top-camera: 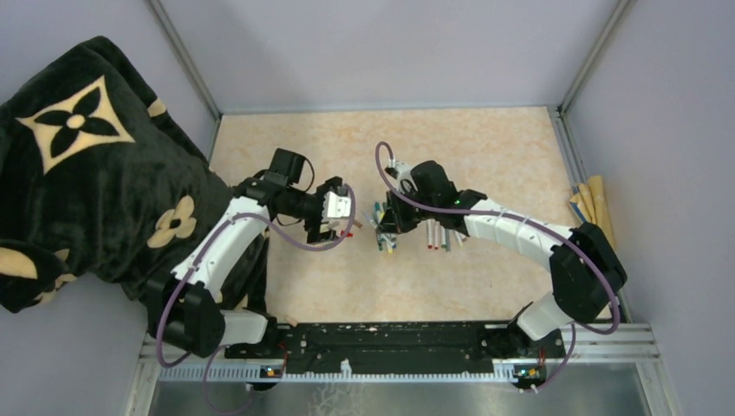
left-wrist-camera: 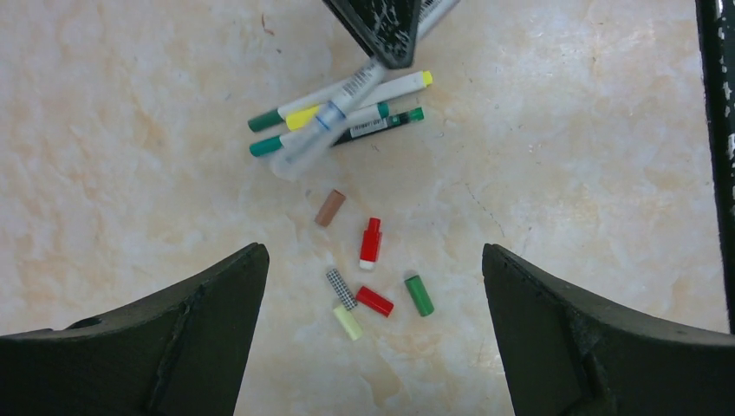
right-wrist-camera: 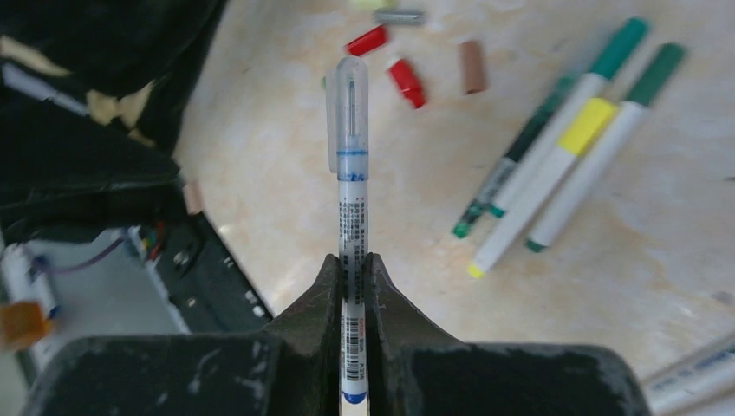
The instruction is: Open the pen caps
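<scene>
My right gripper (right-wrist-camera: 354, 264) is shut on a white pen (right-wrist-camera: 351, 208) whose clear cap (right-wrist-camera: 347, 113) with a blue band is still on. It holds the pen above a small pile of pens (left-wrist-camera: 381, 117) with green and yellow caps. My left gripper (left-wrist-camera: 373, 251) stands wide open over several loose pen caps on the table: brown (left-wrist-camera: 329, 208), red (left-wrist-camera: 370, 243), chequered grey (left-wrist-camera: 341, 289), a second red (left-wrist-camera: 374, 301), green (left-wrist-camera: 419, 295) and pale yellow (left-wrist-camera: 347, 322). From above, the left gripper (top-camera: 342, 212) and right gripper (top-camera: 387, 225) face each other at mid-table.
A dark blanket with a flower pattern (top-camera: 87, 173) covers the left side beside the left arm. More pens (top-camera: 438, 236) lie under the right forearm. A folded yellow cloth lies beyond the right rail. Metal frame posts edge the beige tabletop (top-camera: 485, 147).
</scene>
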### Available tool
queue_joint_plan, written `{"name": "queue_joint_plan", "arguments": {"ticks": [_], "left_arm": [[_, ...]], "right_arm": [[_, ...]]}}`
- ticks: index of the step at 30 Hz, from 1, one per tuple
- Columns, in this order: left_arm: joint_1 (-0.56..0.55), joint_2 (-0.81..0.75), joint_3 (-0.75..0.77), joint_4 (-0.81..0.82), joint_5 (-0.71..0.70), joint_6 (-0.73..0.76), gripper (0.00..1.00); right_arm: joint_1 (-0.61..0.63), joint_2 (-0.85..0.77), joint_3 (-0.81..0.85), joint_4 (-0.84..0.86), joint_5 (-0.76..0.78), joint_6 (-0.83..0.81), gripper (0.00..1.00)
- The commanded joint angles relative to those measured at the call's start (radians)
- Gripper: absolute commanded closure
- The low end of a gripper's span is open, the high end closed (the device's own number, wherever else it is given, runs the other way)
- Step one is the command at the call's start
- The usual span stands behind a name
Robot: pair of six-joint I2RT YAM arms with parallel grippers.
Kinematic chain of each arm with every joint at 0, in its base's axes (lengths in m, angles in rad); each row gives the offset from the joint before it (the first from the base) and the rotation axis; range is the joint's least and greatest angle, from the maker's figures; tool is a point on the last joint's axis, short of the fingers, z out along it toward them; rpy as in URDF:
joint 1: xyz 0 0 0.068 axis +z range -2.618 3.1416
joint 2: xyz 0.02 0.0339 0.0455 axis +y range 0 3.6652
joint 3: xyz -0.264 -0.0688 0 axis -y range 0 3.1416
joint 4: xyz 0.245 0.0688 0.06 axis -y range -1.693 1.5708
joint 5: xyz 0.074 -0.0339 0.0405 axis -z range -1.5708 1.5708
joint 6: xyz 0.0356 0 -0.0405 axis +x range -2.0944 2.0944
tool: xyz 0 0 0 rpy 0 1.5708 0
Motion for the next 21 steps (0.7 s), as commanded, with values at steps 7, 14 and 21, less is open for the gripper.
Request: {"name": "queue_joint_plan", "arguments": {"ticks": [7,14,21], "left_arm": [[-0.069,-0.052,-0.041,-0.071,0.066,0.255,0.01],[-0.131,-0.034,-0.071,-0.066,-0.036,0.268,0.37],[-0.159,-0.046,-0.114,0.015,-0.130,0.253,0.78]], "right_arm": [[0.000,0.102,0.078,0.098,-0.522,0.092,1.00],[-0.001,0.145,0.104,0.136,-0.565,0.127,1.00],[0.005,0.156,0.085,0.183,-0.578,0.161,1.00]]}}
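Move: The clear cap of the pen in the right hand's grip lies about 4 cm ahead of the open left hand, 7 cm to its right and 5 cm below; from the right hand it is some 3 cm ahead, 6 cm left and 3 cm below. The left gripper stands 12 cm left of the right hand, 2 cm back and 2 cm higher. On the table 13 cm below the left hand lie a brown cap (3 ahead, 4 right) and a red cap (level, 1 right). Back and to the left, about 8 cm and rising slightly, the right hand swings the pen it keeps gripped, turning some 30 degrees, mostly counter-clockwise and tipping, to bring the capped end to the left hand. The left hand draws back about 4 cm, rises briefly, then sinks to finish lower, turning some 15 degrees clockwise, and from midway closes its fingers around the clear cap to pinch it. ##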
